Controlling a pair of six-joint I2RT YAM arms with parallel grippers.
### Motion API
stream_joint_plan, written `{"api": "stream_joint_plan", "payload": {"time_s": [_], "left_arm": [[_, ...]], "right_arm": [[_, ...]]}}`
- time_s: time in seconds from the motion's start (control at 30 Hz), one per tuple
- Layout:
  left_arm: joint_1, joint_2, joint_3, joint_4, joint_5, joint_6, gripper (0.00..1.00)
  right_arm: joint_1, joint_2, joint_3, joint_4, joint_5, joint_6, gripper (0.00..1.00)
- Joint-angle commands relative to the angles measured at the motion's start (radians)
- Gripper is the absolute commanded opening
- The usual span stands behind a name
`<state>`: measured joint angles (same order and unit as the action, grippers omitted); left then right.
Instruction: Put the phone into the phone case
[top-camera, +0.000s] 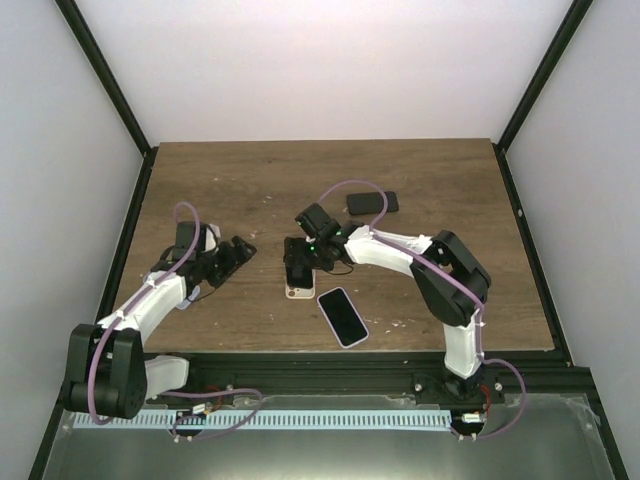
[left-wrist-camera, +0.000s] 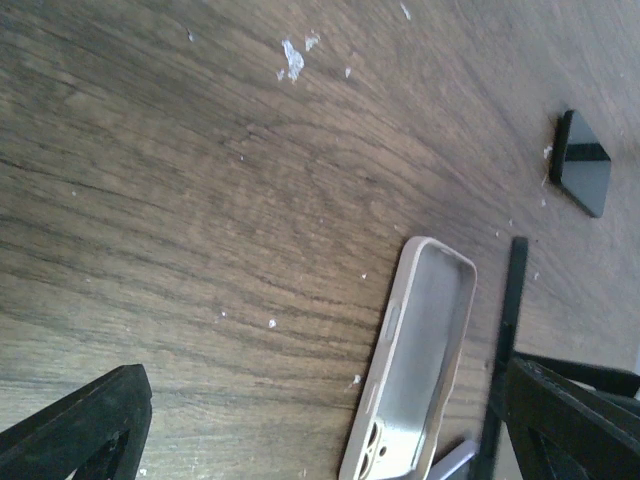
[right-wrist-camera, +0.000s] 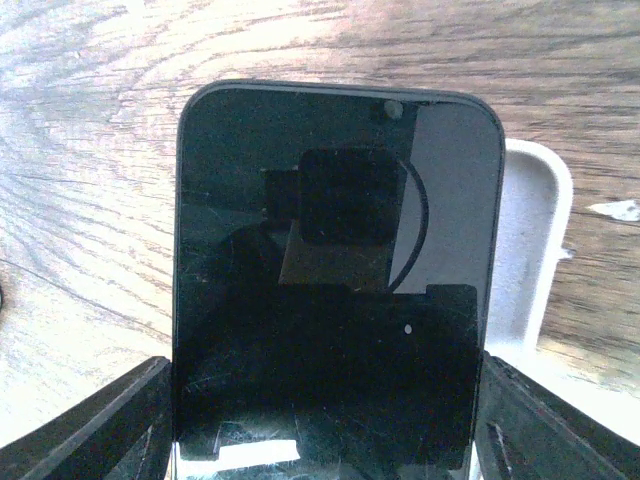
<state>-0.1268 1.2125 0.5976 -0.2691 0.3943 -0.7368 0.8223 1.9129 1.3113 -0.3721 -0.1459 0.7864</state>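
Observation:
The beige phone case (left-wrist-camera: 420, 350) lies open side up and empty on the wooden table; it also shows in the top view (top-camera: 298, 292) and at the right of the right wrist view (right-wrist-camera: 530, 250). My right gripper (top-camera: 308, 252) is shut on a black phone (right-wrist-camera: 335, 290), its fingers (right-wrist-camera: 90, 430) pressing the phone's two long edges. The phone is tilted just above and beside the case, seen edge-on in the left wrist view (left-wrist-camera: 505, 330). My left gripper (top-camera: 236, 254) is open and empty, a little left of the case.
A second phone with a pale edge (top-camera: 342, 316) lies face up just right of the case near the front. A third black phone (top-camera: 372, 203) lies farther back; it also shows in the left wrist view (left-wrist-camera: 583, 175). Black frame posts stand at the table's sides.

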Motion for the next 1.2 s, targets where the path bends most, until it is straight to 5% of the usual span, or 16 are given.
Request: {"api": "stream_joint_plan", "payload": {"time_s": [0.0,1.17], "left_arm": [[0.005,0.012,-0.018,0.012,0.054,0.027,0.94],[0.003,0.176,-0.026,0.17,0.244,0.013,0.63]], "right_arm": [[0.015,0.035,0.075,0.029,-0.01,0.023,0.6],[0.058,0.012,0.003,-0.018,0.095,0.086,0.62]]}}
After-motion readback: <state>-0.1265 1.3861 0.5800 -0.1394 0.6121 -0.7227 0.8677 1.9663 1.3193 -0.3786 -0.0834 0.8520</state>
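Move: The beige phone case lies almost straight under the right hand, which already holds the phone tilted: about 5 cm below and 1 cm nearer the base. From the case, the finished phone in its lavender case sits some 13 cm nearer the base and 12 cm to the right, and a dark phone 21 cm farther out and 21 cm to the right. From the left hand the beige case is about 14 cm to the right, 2 cm back and 7 cm below. Keeping its grip on the phone's long edges, the right hand lowers it about 2.5 cm towards the beige case, quickly at first with a slight shift left, then easing down slowly and drawing back about 1 cm, which brings the phone's far end closer in line with the case's far rim. Meanwhile the empty left hand comes in from the case's left side, going about 3 cm right and 2.5 cm down with a small clockwise turn, as its fingers narrow from nearly wide open to about two-thirds, still clear of the case. ##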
